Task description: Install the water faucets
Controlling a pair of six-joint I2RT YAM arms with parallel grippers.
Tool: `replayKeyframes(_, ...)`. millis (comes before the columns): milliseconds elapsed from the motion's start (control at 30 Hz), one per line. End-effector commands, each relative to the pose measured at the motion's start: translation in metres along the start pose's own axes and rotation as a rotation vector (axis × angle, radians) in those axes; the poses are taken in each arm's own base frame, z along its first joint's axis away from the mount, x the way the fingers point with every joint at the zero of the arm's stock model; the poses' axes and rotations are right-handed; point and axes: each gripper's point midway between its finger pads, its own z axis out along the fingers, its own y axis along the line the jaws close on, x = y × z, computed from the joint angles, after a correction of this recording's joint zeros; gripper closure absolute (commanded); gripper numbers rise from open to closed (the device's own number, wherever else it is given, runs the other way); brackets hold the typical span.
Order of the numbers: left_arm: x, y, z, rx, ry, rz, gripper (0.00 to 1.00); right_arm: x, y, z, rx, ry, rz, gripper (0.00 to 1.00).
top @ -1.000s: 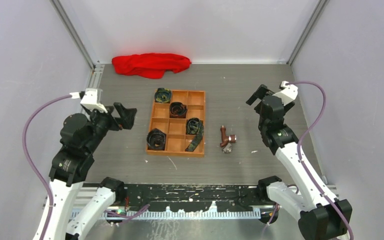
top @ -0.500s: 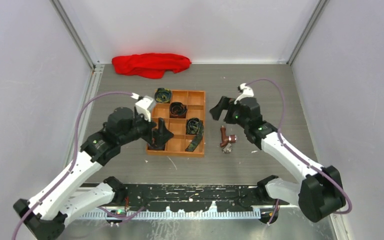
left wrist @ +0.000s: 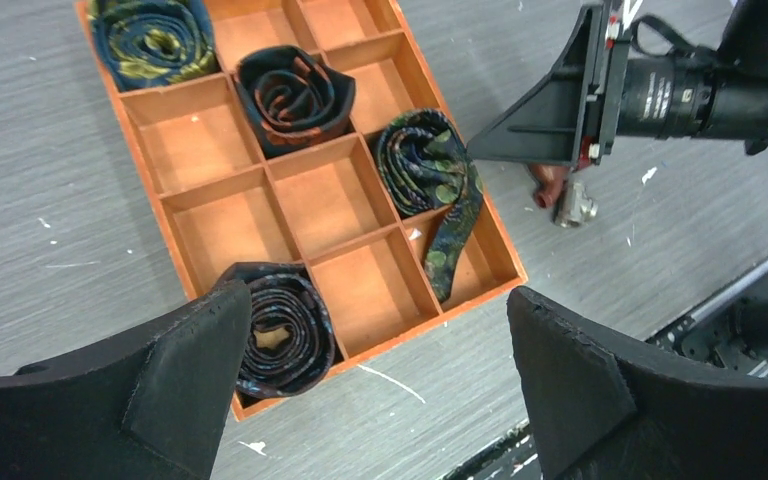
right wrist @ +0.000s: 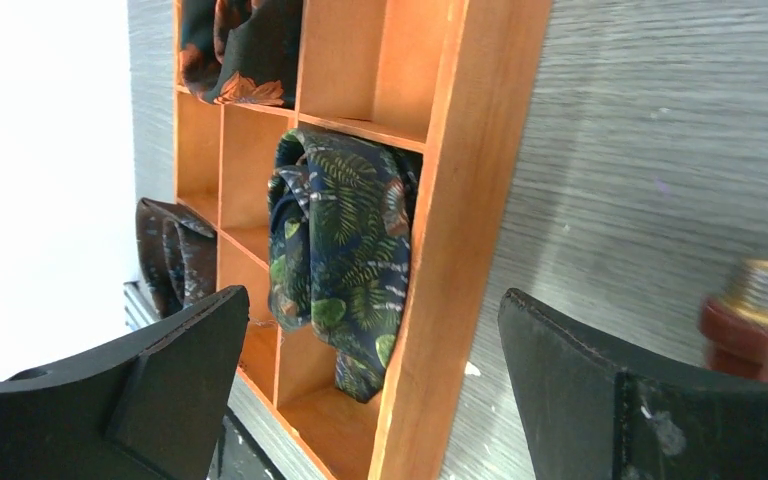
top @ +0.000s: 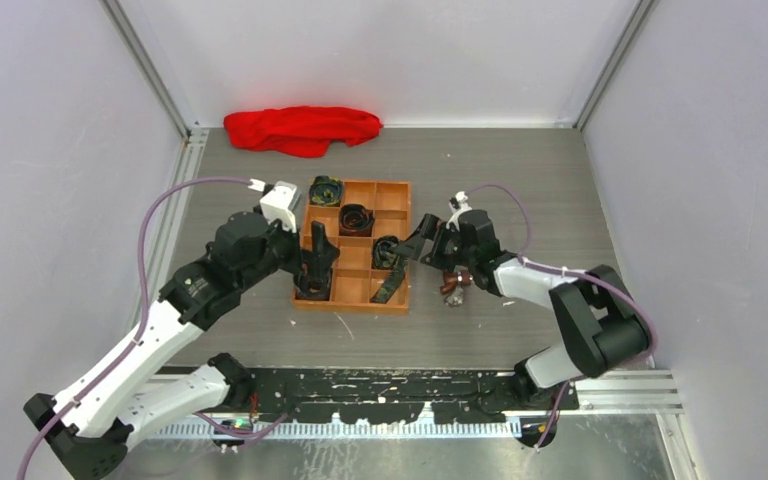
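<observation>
The water faucets (top: 451, 287) lie on the grey table just right of the orange tray (top: 355, 303), partly under my right arm. In the left wrist view they are a reddish-brown piece and a separate silvery one. The right wrist view catches one at its right edge (right wrist: 760, 325). My right gripper (top: 417, 246) hangs open at the tray's right wall (right wrist: 470, 200), left of the faucets, with nothing between its fingers (right wrist: 375, 300). My left gripper (top: 317, 262) is open above the tray's near left corner, empty (left wrist: 378, 297).
Several rolled dark patterned neckties sit in tray compartments, one at the near left (left wrist: 278, 335) and a leaf-patterned one (right wrist: 345, 250) by the right wall. A red cloth (top: 302, 129) lies at the back. Grey walls stand on both sides.
Both arms have swung inward from the sides. The left gripper now hovers over the tray's near left; the right has come down to the tray's right edge beside the faucets.
</observation>
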Motion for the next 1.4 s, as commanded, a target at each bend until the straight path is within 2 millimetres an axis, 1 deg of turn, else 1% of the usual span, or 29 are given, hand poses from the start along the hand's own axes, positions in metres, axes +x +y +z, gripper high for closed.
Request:
replayKeyframes(0, -0.029, 0.008, -0.014, -0.061, -0.095, -0.016, 0.01, -0.01, 0.032, 0.014, -0.182, -0.011, 0.012, 0.0)
replayKeyframes(67, -0.03, 0.01, -0.016, -0.075, -0.103, -0.017, 0.01, -0.011, 0.035, 0.021, -0.204, -0.001, 0.013, 0.0)
replayKeyframes(167, -0.03, 0.013, -0.018, -0.09, -0.111, -0.018, 0.0, -0.014, 0.045, 0.031, -0.249, 0.021, 0.006, 0.0)
replayKeyframes(267, -0.031, 0.014, -0.019, -0.093, -0.115, -0.019, 0.01, -0.013, 0.063, 0.044, -0.294, 0.05, -0.018, 0.0)
replayKeyframes(367, -0.031, 0.014, -0.018, -0.093, -0.115, -0.024, 0.01, 0.0, 0.097, 0.059, -0.356, 0.093, -0.056, 0.0)
replayKeyframes(433, -0.031, 0.014, -0.019, -0.094, -0.118, -0.028, 0.01, 0.009, 0.124, 0.07, -0.415, 0.119, -0.066, 0.0)
replayKeyframes(500, -0.03, 0.015, -0.019, -0.097, -0.121, -0.033, 0.01, 0.022, 0.155, 0.079, -0.489, 0.154, -0.071, 0.0)
replayKeyframes(533, -0.03, 0.015, -0.02, -0.099, -0.124, -0.035, 0.01, 0.03, 0.165, 0.086, -0.514, 0.177, -0.072, 0.0)
replayKeyframes(600, -0.031, 0.017, -0.023, -0.106, -0.128, -0.036, 0.01, 0.041, 0.188, 0.091, -0.57, 0.209, -0.079, 0.0)
replayKeyframes(633, -0.031, 0.017, -0.025, -0.109, -0.134, -0.037, 0.01, 0.044, 0.195, 0.091, -0.584, 0.215, -0.083, 0.0)
replayKeyframes(700, -0.032, 0.019, -0.029, -0.117, -0.142, -0.04, 0.01, 0.041, 0.197, 0.088, -0.585, 0.205, -0.087, 0.0)
replayKeyframes(767, -0.032, 0.021, -0.032, -0.123, -0.15, -0.042, 0.01, 0.032, 0.184, 0.087, -0.508, 0.179, -0.119, 0.0)
replayKeyframes(833, -0.03, 0.022, -0.033, -0.127, -0.148, -0.043, 0.01, 0.019, 0.163, 0.083, -0.4, 0.134, -0.188, 0.0)
replayKeyframes(900, -0.028, 0.023, -0.032, -0.127, -0.142, -0.044, 0.01, 0.002, 0.14, 0.075, -0.264, 0.086, -0.243, 0.0)
replayKeyframes(967, -0.024, 0.022, -0.029, -0.121, -0.13, -0.047, 0.01, -0.016, 0.108, 0.064, -0.074, 0.034, -0.292, 0.0)
replayKeyframes(1033, -0.023, 0.019, -0.024, -0.111, -0.122, -0.054, 0.01, -0.031, 0.071, 0.044, 0.145, -0.013, -0.346, 0.0)
replayKeyframes(1100, -0.02, 0.016, -0.018, -0.097, -0.105, -0.057, 0.01, -0.047, 0.044, 0.019, 0.32, -0.08, -0.393, 0.0)
replayKeyframes(1133, -0.018, 0.015, -0.015, -0.092, -0.094, -0.056, 0.01, -0.061, 0.024, 0.001, 0.453, -0.146, -0.403, 0.0)
replayKeyframes(1200, -0.012, 0.013, -0.005, -0.088, -0.053, -0.05, 0.01, -0.074, -0.002, -0.033, 0.626, -0.232, -0.397, 0.0)
replayKeyframes(1233, -0.008, 0.009, 0.001, -0.068, -0.02, -0.042, 0.0, -0.078, -0.013, -0.051, 0.699, -0.278, -0.378, 0.0)
replayKeyframes(1267, -0.003, 0.004, 0.007, -0.05, 0.019, -0.04, 0.01, -0.08, -0.026, -0.067, 0.765, -0.31, -0.344, 0.0)
replayKeyframes(1300, 0.002, -0.001, 0.013, -0.035, 0.055, -0.042, 0.01, -0.078, -0.04, -0.078, 0.806, -0.308, -0.304, 0.0)
replayKeyframes(1367, 0.011, -0.014, 0.027, -0.013, 0.118, -0.025, 0.0, -0.07, -0.064, -0.091, 0.827, -0.263, -0.199, 0.0)
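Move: The wooden tray's right wall stands within a couple of centimetres to the left of the right hand; the tray's middle is level with this hand, about 18 cm to its left and 4 cm lower. The brown faucet lies about 8 cm back and 11 cm right, the silver fitting some 14 cm back and 11 cm right. The green tie roll is about 5 cm back and 7 cm left. From the left hand the tray's middle is roughly 7 cm ahead, 5 cm right and 20 cm below. Dip the open right gripper about 2 cm beside the tray, then sweep it left, pushing the tray along by its right wall until the hand is about 20 cm over. Then leave the tray and swing back right over the cleared table, rising slightly and arcing forward, rolling the hand's left side down and turning it clockwise some 40 degrees, fingers still open. Let the left hand drift left and return, open. ##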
